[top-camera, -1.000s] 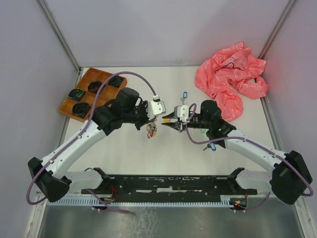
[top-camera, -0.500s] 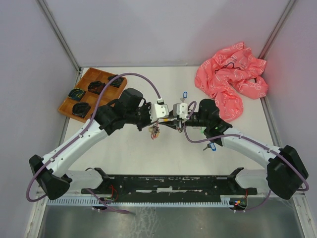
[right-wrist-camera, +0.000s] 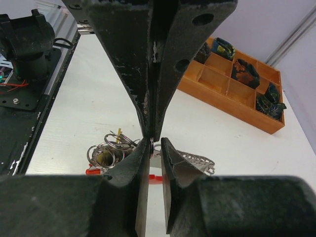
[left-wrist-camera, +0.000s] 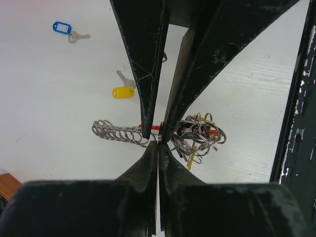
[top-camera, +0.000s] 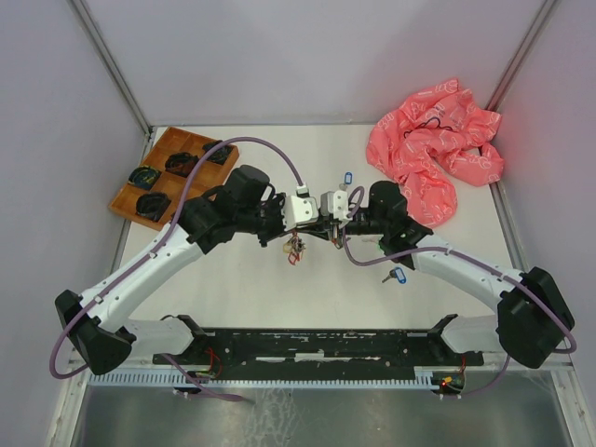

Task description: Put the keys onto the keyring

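Note:
The keyring [left-wrist-camera: 197, 138], a tangle of silvery rings with a chain and a red piece, hangs well above the table. My left gripper [left-wrist-camera: 159, 142] is shut on one of its rings. In the top view the left gripper [top-camera: 291, 229] and right gripper [top-camera: 323, 230] meet tip to tip over the keyring [top-camera: 296, 248]. My right gripper [right-wrist-camera: 155, 140] stands narrowly open, with the thin ring's edge between its tips and against one finger. Loose keys lie on the table: a yellow-tagged key [left-wrist-camera: 123, 92], a blue-tagged key [top-camera: 346, 177] and another blue-tagged key [top-camera: 396, 276].
A wooden tray [top-camera: 172, 172] with dark coiled items sits at the back left. A crumpled pink cloth [top-camera: 433, 149] lies at the back right. The black rail [top-camera: 317, 349] with the arm bases runs along the near edge.
The right gripper moved left up to the left gripper's tips and narrowed its jaws around the ring. The left arm carried the keyring slightly right.

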`<state>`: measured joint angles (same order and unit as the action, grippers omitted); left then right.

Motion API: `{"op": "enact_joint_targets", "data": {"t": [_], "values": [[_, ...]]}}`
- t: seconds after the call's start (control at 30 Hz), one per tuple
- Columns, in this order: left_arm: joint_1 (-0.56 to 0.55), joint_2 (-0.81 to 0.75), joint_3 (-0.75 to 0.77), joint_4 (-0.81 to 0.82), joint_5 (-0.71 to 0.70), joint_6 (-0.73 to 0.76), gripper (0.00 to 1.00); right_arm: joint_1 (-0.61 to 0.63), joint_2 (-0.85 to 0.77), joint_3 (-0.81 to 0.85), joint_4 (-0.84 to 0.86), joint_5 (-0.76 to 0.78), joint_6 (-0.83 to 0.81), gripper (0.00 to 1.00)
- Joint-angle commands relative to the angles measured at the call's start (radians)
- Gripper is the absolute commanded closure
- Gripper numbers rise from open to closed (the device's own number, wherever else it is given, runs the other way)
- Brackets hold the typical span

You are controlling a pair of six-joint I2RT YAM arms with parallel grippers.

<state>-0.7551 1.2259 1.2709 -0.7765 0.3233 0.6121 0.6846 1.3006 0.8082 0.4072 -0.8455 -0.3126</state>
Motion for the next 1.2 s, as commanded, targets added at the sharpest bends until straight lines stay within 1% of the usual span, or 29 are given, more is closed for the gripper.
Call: {"op": "enact_joint_targets", "data": {"t": [0.0,0.13,0.2,0.27,0.3,0.33,0.4,0.53,0.6,0.7,0.77,0.8,0.87,1.03,1.17], "values": [[-0.006,-0.027,0.037,0.054,0.043,0.038,0.97,0.001,0.005,0.054,-0.038,-0.031,-0.024,0.78],[-0.005,-0.038,0.019,0.072,0.045,0.037,0.97,0.002,0.003,0.060,-0.071,-0.026,-0.043,0.78],[-0.006,-0.037,0.015,0.075,0.045,0.034,0.97,0.001,0.003,0.060,-0.073,-0.022,-0.043,0.84],[-0.005,-0.036,0.010,0.080,0.044,0.029,0.97,0.001,0.002,0.060,-0.073,-0.019,-0.041,0.95],[-0.005,-0.038,0.004,0.087,0.041,0.023,0.97,0.001,0.002,0.059,-0.070,-0.013,-0.035,0.99],[-0.005,-0.042,-0.005,0.097,0.037,0.017,0.96,0.000,0.000,0.053,-0.055,-0.004,-0.027,0.99],[-0.005,-0.063,-0.036,0.132,0.017,-0.002,0.92,0.000,-0.006,0.025,0.023,0.019,0.021,0.99],[0.014,-0.166,-0.170,0.301,-0.015,-0.045,0.81,-0.011,-0.014,-0.027,0.205,0.038,0.138,0.99],[0.045,-0.224,-0.241,0.395,0.023,-0.078,0.76,-0.013,-0.010,-0.039,0.259,0.035,0.176,0.99],[0.124,-0.295,-0.331,0.529,0.114,-0.152,0.73,-0.016,0.001,-0.059,0.363,0.031,0.242,0.99],[0.204,-0.320,-0.376,0.598,0.189,-0.196,0.72,-0.017,0.009,-0.068,0.417,0.030,0.274,0.99],[0.231,-0.327,-0.395,0.628,0.240,-0.218,0.72,-0.018,0.014,-0.070,0.434,0.029,0.286,0.99],[0.271,-0.331,-0.419,0.678,0.297,-0.249,0.71,-0.019,0.021,-0.073,0.468,0.025,0.305,0.99],[0.285,-0.310,-0.437,0.744,0.381,-0.284,0.71,-0.018,0.030,-0.088,0.537,0.041,0.341,0.99],[0.289,-0.297,-0.453,0.782,0.421,-0.308,0.71,-0.019,0.040,-0.096,0.582,0.051,0.365,0.99]]}}
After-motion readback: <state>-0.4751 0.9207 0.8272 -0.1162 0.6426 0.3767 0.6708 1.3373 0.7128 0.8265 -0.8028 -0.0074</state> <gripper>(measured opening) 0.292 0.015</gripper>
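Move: The left fingers still hold a ring of the keyring, and the right fingers stand open around that same ring. From either hand the keyring's middle hangs about 3 cm back and 3 cm below, in line sideways. On the table some 15 cm below both hands, the yellow-tagged key lies about 4 cm ahead and 3 cm right, and the blue-tagged key about 13 cm ahead and 11 cm right. Right pinches the keyring and lifts it some 3 cm; left lets go, backing off 5 cm up and left. ##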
